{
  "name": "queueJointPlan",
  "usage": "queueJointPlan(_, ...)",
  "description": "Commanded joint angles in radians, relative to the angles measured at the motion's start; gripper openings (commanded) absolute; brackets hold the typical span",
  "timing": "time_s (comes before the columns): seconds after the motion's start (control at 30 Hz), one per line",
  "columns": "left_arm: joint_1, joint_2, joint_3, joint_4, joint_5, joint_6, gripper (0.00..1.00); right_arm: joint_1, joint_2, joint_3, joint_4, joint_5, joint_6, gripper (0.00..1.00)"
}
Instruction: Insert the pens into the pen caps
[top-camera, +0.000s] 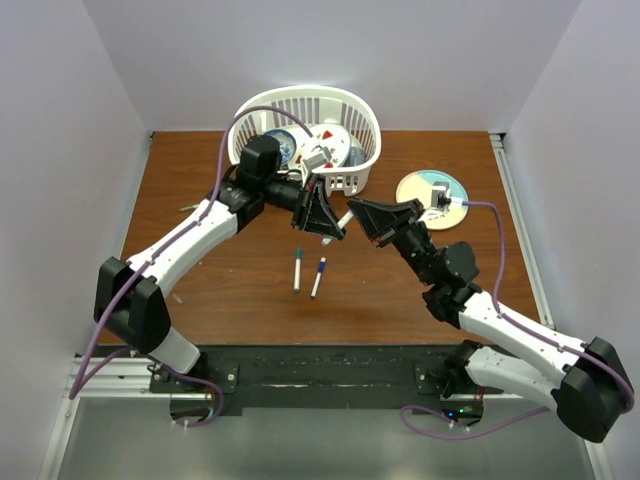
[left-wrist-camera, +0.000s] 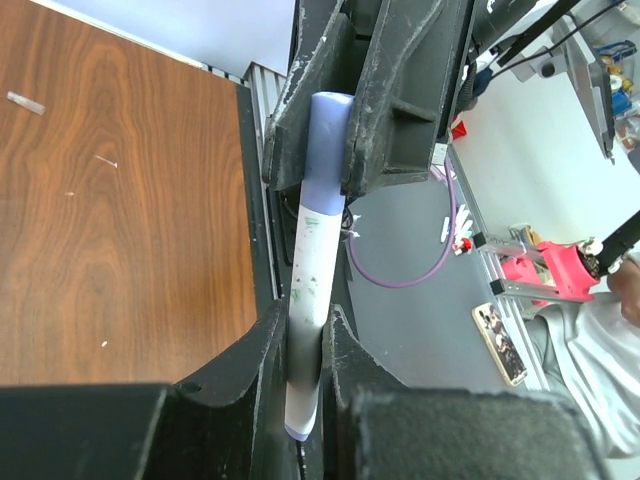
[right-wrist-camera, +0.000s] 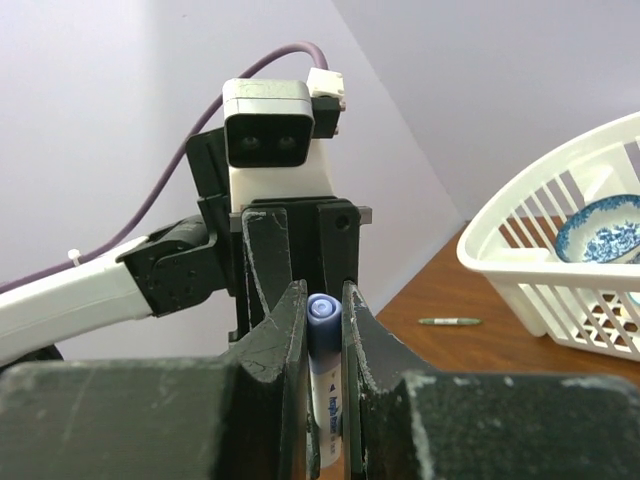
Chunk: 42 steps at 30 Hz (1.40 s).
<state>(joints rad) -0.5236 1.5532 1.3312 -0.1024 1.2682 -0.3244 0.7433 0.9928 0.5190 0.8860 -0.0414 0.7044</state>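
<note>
A white-barrelled pen (left-wrist-camera: 312, 240) hangs in the air between both grippers over the middle of the table. A bluish-purple pen cap (left-wrist-camera: 327, 150) sits over its far end. My left gripper (left-wrist-camera: 308, 315) is shut on the white barrel near its tail. My right gripper (right-wrist-camera: 323, 295) is shut on the capped end, with the cap (right-wrist-camera: 322, 318) between its pads. From above, the left gripper (top-camera: 325, 222) and right gripper (top-camera: 368, 215) face each other closely. Two more pens (top-camera: 297, 270) (top-camera: 318, 278) lie side by side on the table below. A thin grey pen (top-camera: 190, 208) lies far left.
A white slatted basket (top-camera: 365, 115) holding dishes stands at the back centre, just behind the grippers. A round plate (top-camera: 432, 188) lies at the back right. From the right wrist, the basket (right-wrist-camera: 520, 270) with a blue-patterned bowl (right-wrist-camera: 600, 230) is on the right.
</note>
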Motion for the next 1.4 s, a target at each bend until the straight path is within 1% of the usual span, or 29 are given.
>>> queueJointPlan(0.0, 0.062, -0.025, 0.200, 0.320, -0.438, 0.015, 0.00, 0.228, 0.041, -0.102, -0.519, -0.591, 0.101, 0.00)
queueJointPlan(0.07, 0.062, -0.066, 0.133, 0.308, -0.420, 0.010, 0.00, 0.226, 0.009, -0.064, -0.541, -0.497, 0.118, 0.00)
queueJointPlan(0.1, 0.062, -0.082, 0.102, 0.311, -0.409, 0.002, 0.00, 0.226, -0.023, -0.042, -0.611, -0.447, 0.115, 0.00)
queueJointPlan(0.13, 0.060, -0.100, 0.033, 0.311, -0.402, -0.005, 0.00, 0.226, -0.035, 0.014, -0.645, -0.410, 0.093, 0.00)
queueJointPlan(0.17, 0.060, -0.140, -0.001, 0.311, -0.389, -0.010, 0.00, 0.228, -0.048, 0.047, -0.720, -0.323, 0.086, 0.00)
queueJointPlan(0.2, 0.060, -0.163, -0.039, 0.314, -0.382, -0.015, 0.00, 0.225, -0.058, 0.077, -0.749, -0.280, 0.080, 0.07)
queueJointPlan(0.23, 0.059, -0.186, -0.115, 0.320, -0.382, -0.021, 0.00, 0.225, -0.081, 0.129, -0.768, -0.241, 0.070, 0.18)
queueJointPlan(0.27, 0.059, -0.230, -0.150, 0.320, -0.389, -0.027, 0.00, 0.226, -0.091, 0.154, -0.809, -0.153, 0.067, 0.24)
queueJointPlan(0.3, 0.059, -0.252, -0.182, 0.308, -0.394, -0.031, 0.00, 0.225, -0.101, 0.180, -0.827, -0.112, 0.067, 0.29)
queueJointPlan(0.33, 0.059, -0.274, -0.241, 0.300, -0.395, -0.036, 0.00, 0.226, -0.114, 0.228, -0.843, -0.077, 0.049, 0.37)
queueJointPlan(0.4, 0.059, -0.338, -0.303, 0.279, -0.400, -0.047, 0.00, 0.226, -0.120, 0.278, -0.883, -0.023, 0.029, 0.46)
queueJointPlan(0.43, 0.059, -0.361, -0.364, 0.270, -0.411, -0.050, 0.00, 0.226, -0.123, 0.308, -0.915, -0.015, 0.018, 0.50)
queueJointPlan(0.47, 0.059, -0.381, -0.392, 0.257, -0.447, -0.053, 0.00, 0.225, -0.137, 0.312, -0.924, -0.012, 0.017, 0.60)
queueJointPlan(0.53, 0.059, -0.430, -0.449, 0.170, -0.518, -0.039, 0.00, 0.226, -0.155, 0.312, -0.964, 0.023, 0.012, 0.71)
queueJointPlan(0.57, 0.059, -0.449, -0.464, 0.140, -0.599, -0.038, 0.00, 0.226, -0.172, 0.305, -0.975, 0.032, 0.012, 0.78)
queueJointPlan(0.6, 0.059, -0.453, -0.474, 0.050, -0.651, -0.033, 0.00, 0.226, -0.180, 0.296, -0.992, 0.037, 0.020, 0.80)
queueJointPlan(0.63, 0.059, -0.452, -0.484, 0.012, -0.702, -0.031, 0.00, 0.226, -0.187, 0.279, -1.002, 0.066, 0.021, 0.82)
queueJointPlan(0.67, 0.059, -0.446, -0.487, -0.020, -0.815, -0.028, 0.00, 0.225, -0.194, 0.271, -1.015, 0.075, 0.023, 0.85)
queueJointPlan(0.7, 0.059, -0.438, -0.491, -0.075, -0.870, -0.031, 0.00, 0.226, -0.204, 0.259, -1.024, 0.084, 0.026, 0.87)
queueJointPlan(0.73, 0.059, -0.427, -0.491, -0.097, -0.923, -0.033, 0.00, 0.226, -0.210, 0.242, -1.026, 0.095, 0.029, 0.89)
queueJointPlan(0.77, 0.059, -0.398, -0.491, -0.132, -1.010, -0.033, 0.00, 0.226, -0.215, 0.236, -1.033, 0.095, 0.030, 0.89)
queueJointPlan(0.87, 0.059, -0.326, -0.477, -0.183, -1.131, -0.045, 0.03, 0.225, -0.221, 0.223, -1.058, 0.103, 0.030, 0.92)
queueJointPlan(0.93, 0.059, -0.291, -0.489, -0.180, -1.168, -0.067, 0.04, 0.226, -0.223, 0.223, -1.076, 0.112, 0.027, 0.92)
queueJointPlan(1.03, 0.059, -0.194, -0.524, -0.157, -1.207, -0.087, 0.05, 0.226, -0.238, 0.222, -1.110, 0.129, 0.024, 0.93)
queueJointPlan(1.13, 0.054, -0.139, -0.521, -0.186, -1.259, -0.117, 0.05, 0.226, -0.253, 0.220, -1.128, 0.147, 0.020, 0.93)
queueJointPlan(1.23, 0.054, -0.117, -0.532, -0.192, -1.267, -0.137, 0.10, 0.226, -0.256, 0.223, -1.145, 0.156, 0.014, 0.93)
queueJointPlan(1.27, 0.053, -0.113, -0.537, -0.186, -1.267, -0.139, 0.14, 0.225, -0.256, 0.223, -1.148, 0.158, 0.012, 0.93)
queueJointPlan(1.37, 0.048, -0.084, -0.535, -0.186, -1.262, -0.146, 0.17, 0.225, -0.255, 0.223, -1.145, 0.155, 0.013, 0.93)
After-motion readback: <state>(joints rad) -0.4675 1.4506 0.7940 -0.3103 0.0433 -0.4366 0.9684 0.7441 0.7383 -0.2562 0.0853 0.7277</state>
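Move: The left hand, gripping the lavender-capped pen, has its bare table spot about 5 cm ahead, 16 cm left and 31 cm below; at table height, the green marker is 5 cm ahead and 9 cm left, the blue marker 3 cm ahead and 4 cm left. From the right hand, still on the cap, the pen's middle lies roughly 3 cm back, 3 cm left and 3 cm lower. Right opens and backs off; left carries the pen about 26 cm down, 16 left, beside the green marker. ##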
